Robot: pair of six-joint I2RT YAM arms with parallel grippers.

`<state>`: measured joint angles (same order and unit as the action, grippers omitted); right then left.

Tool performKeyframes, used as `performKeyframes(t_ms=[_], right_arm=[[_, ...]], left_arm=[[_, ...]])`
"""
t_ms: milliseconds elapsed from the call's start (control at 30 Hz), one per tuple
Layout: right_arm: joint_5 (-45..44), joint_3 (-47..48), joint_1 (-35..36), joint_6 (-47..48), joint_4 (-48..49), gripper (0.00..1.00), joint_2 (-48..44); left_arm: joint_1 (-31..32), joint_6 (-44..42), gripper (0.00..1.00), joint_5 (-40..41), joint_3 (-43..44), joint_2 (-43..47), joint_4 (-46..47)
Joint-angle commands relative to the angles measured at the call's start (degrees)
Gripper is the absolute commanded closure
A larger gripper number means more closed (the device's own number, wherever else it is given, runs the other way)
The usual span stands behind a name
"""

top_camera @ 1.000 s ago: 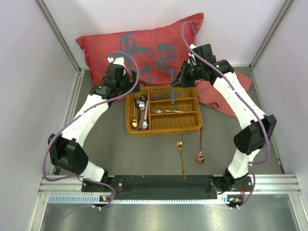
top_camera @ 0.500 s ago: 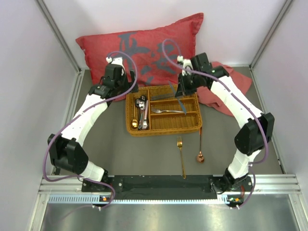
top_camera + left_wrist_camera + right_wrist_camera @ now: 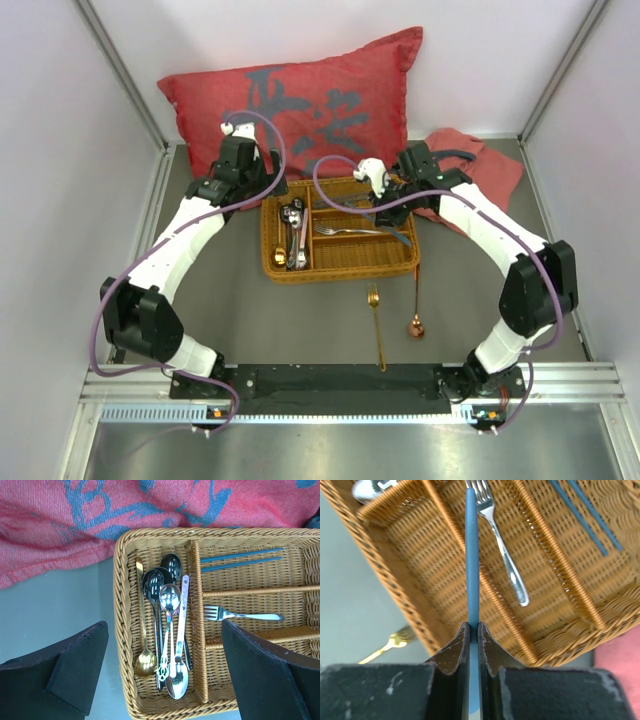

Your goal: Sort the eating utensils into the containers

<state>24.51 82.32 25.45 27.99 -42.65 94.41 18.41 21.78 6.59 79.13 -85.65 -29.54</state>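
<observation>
The tan wicker tray [image 3: 340,268] holds several spoons [image 3: 167,630] in its long compartment, two blue chopsticks [image 3: 240,559] in the far short one and a silver fork [image 3: 245,615] in the middle one. My right gripper [image 3: 473,630] is shut on a slim blue utensil [image 3: 471,555], which points out over the tray's dividers. From above, this gripper [image 3: 383,200] hangs over the tray's right half and the blue utensil [image 3: 400,232] slants toward the near right. My left gripper [image 3: 167,675] stands open above the spoon compartment, holding nothing. A gold fork [image 3: 375,325] and a copper spoon [image 3: 415,305] lie on the table.
A red cushion [image 3: 300,100] leans against the back wall right behind the tray. A red cloth [image 3: 480,170] lies at the back right under the right arm. Side walls close in the table left and right.
The right gripper came down and shifted toward the near side of the tray, tipping the blue utensil from upright to slanting low across the compartments. The left arm stayed put.
</observation>
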Motion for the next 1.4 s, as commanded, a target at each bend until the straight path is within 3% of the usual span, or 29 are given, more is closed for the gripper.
performKeyframes(t_ms=[0, 200, 433, 600, 667, 733, 933, 1000, 1033, 1233, 1367], right_arm=[[0.4, -1.7, 0.8, 8.1, 8.2, 1.00, -1.1], [3.2, -0.7, 3.0, 13.5, 4.8, 1.00, 2.7], [2.2, -1.1, 6.8, 13.5, 2.0, 1.00, 4.6], [0.3, -2.2, 8.6, 12.6, 2.5, 0.93, 4.6], [-0.9, -2.3, 9.3, 12.1, 3.1, 0.74, 4.4], [-2.8, -2.8, 10.3, 12.3, 3.3, 0.63, 3.9], [-6.6, -2.6, 10.8, 7.2, 7.8, 0.53, -0.9], [-10.0, -2.3, 10.9, 3.6, 10.8, 0.45, -3.3], [-11.1, -2.2, 10.9, 2.3, 11.6, 0.01, -4.5], [-23.9, -0.5, 11.0, -7.8, 11.8, 0.01, -12.7], [-40.9, -2.3, 10.9, -23.6, 9.4, 0.01, -16.9]], left_arm=[[-0.4, 1.3, 0.02, 0.9, -0.6, 2.6, 1.6], [-0.4, 1.6, 0.02, 2.4, -0.3, 3.2, 0.3], [-0.5, 2.6, 0.02, 3.3, -0.4, 3.7, 0.5], [-0.5, 3.4, 0.02, 3.3, -0.5, 3.7, 0.3], [-0.5, 3.5, 0.02, 3.0, -0.6, 3.8, 0.1], [-0.5, 3.5, 0.02, 2.7, -0.8, 4.2, 0.1], [-0.5, 3.3, 0.02, 1.7, -0.9, 5.4, -0.1], [-0.5, 3.4, 0.02, 0.5, -1.0, 6.1, -0.1], [-0.5, 3.4, 0.02, 0.0, -1.0, 6.4, -0.2], [-0.5, 4.5, 0.02, -2.0, -3.0, 8.7, -0.3], [-0.5, 5.1, 0.02, -3.1, -5.6, 11.0, -0.3]])
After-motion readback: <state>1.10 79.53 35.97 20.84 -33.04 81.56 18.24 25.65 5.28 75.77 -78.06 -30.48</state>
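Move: My right hand still grips the blue utensil above the basket. The empty near compartment's middle is about 3 cm back, 4 cm left and 11 cm below it. From this hand, the silver fork is some 3 cm forward and 7 cm left, the chopsticks about 10 cm forward and 7 cm left, and the gold fork roughly 18 cm straight back. From my left hand, that compartment lies about 22 cm right, 8 cm back and 18 cm below. After a small nudge forward, I carry the utensil left, down and back, about 5 cm left, swinging it some 15 degrees counter-clockwise in line with the near compartment, and open my right fingers to let go. Then I lift that hand about 13 cm, easing right and a little forward while it turns back clockwise and its fingers tip up. My open left hand finally backs up and away about 3 cm. ##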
